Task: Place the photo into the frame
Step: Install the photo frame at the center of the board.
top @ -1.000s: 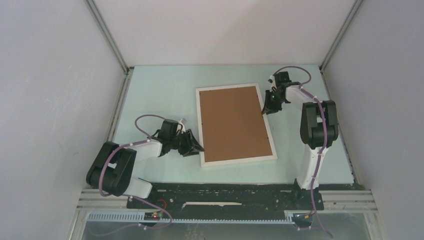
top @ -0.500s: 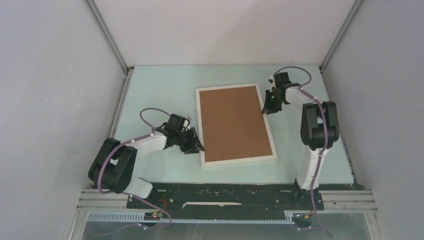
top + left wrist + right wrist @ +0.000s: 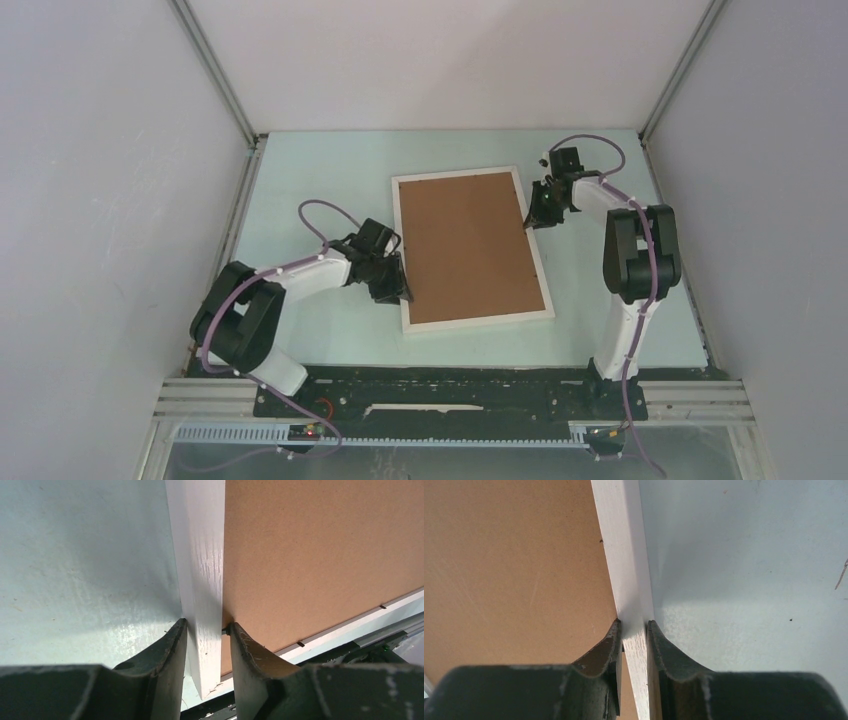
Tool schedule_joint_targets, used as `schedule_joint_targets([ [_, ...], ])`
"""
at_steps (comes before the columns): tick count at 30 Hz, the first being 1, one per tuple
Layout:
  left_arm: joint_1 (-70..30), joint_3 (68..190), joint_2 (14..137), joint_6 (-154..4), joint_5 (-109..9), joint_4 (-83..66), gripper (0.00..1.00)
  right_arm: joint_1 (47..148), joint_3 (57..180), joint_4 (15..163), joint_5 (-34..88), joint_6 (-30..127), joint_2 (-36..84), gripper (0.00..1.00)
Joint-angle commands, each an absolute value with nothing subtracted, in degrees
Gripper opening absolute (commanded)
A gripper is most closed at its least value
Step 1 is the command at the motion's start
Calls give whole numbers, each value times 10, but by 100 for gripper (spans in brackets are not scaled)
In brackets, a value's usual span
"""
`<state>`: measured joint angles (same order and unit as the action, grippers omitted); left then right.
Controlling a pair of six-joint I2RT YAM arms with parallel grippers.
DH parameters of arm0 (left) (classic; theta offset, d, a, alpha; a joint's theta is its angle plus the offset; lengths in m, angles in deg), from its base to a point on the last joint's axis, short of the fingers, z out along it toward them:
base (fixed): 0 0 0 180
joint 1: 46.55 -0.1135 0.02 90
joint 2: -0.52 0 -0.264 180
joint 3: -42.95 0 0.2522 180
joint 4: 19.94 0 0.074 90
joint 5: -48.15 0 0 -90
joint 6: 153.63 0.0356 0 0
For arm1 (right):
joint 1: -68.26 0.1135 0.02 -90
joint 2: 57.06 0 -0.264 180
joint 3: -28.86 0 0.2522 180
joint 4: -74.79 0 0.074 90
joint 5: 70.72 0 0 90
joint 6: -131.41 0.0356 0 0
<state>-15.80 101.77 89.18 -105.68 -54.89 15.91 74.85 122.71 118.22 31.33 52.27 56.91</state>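
The white frame [image 3: 480, 320] lies face down mid-table with the brown backing board [image 3: 468, 245] set in it. The photo is hidden. My left gripper [image 3: 397, 290] straddles the frame's left rail [image 3: 200, 555] near the near-left corner. One finger [image 3: 170, 650] touches the rail's outer side, while the other finger [image 3: 250, 655] stands over the board's edge with a thin gap to the rail. My right gripper [image 3: 533, 218] is shut on the right rail [image 3: 624, 545], which is pinched between both pads [image 3: 659, 645].
The pale green table [image 3: 320, 190] is boxed in by grey walls on three sides. A black mounting rail [image 3: 440, 385] runs along the near edge. Small black tabs [image 3: 300, 643] sit along the board's near edge.
The left arm has turned its gripper almost in place at the left rail, with its jaws narrowing. The right gripper has stayed clamped on the right rail.
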Motion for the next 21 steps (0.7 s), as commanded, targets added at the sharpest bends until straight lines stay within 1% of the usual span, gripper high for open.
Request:
schedule_joint_targets([
  [1, -145, 1016, 933, -1044, -420, 165, 37, 758, 1200, 1216, 333, 561, 568, 14],
  [3, -143, 1033, 908, -1036, -430, 174, 42, 753, 1197, 1215, 342, 567, 567, 15],
  [4, -143, 1040, 889, -1029, -440, 178, 47, 749, 1194, 1212, 345, 572, 566, 17],
  [5, -143, 1050, 863, -1026, -445, 185, 55, 746, 1191, 1209, 348, 576, 563, 18],
  [6, -143, 1060, 836, -1018, -453, 190, 61, 741, 1185, 1205, 352, 580, 559, 20],
  [8, -146, 1083, 790, -1006, -451, 209, 73, 735, 1178, 1198, 358, 587, 549, 28],
  [10, -161, 1098, 763, -993, -455, 221, 79, 734, 1177, 1197, 355, 587, 539, 40],
  [13, -206, 1094, 750, -980, -479, 216, 85, 734, 1188, 1214, 329, 588, 507, 65],
  [14, -226, 1086, 753, -980, -499, 204, 85, 734, 1196, 1227, 314, 591, 495, 72],
  [15, -242, 1075, 758, -983, -528, 187, 86, 733, 1203, 1239, 298, 597, 483, 77],
  [18, -278, 1040, 775, -1001, -577, 132, 87, 734, 1201, 1274, 265, 628, 443, 87],
  [21, -286, 1019, 791, -1024, -601, 83, 87, 746, 1146, 1281, 260, 647, 389, 90],
])
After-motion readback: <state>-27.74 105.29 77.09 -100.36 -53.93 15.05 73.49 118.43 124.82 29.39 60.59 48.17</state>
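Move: The photo frame lies between the hands, each with its fingers on either side of a side rail. From the left hand the frame's middle is about 13 cm ahead and 14 cm right, 1 cm lower, its near-left corner about 7 cm straight back. From the right hand the middle is some 6 cm back and 12 cm left, 2 cm lower; the far-right corner stands about 16 cm ahead and 2 cm left. Both hands let go of the frame's side rails by spreading their fingers wide, the left one first. The left hand then lifts about 8 cm while going some 7 cm forward and a little left, its fingers tilting outward by nearly 20 degrees. The right opens later, draws back along its rail nearly 4 cm and rises 3 cm at the end, turning slightly clockwise. ##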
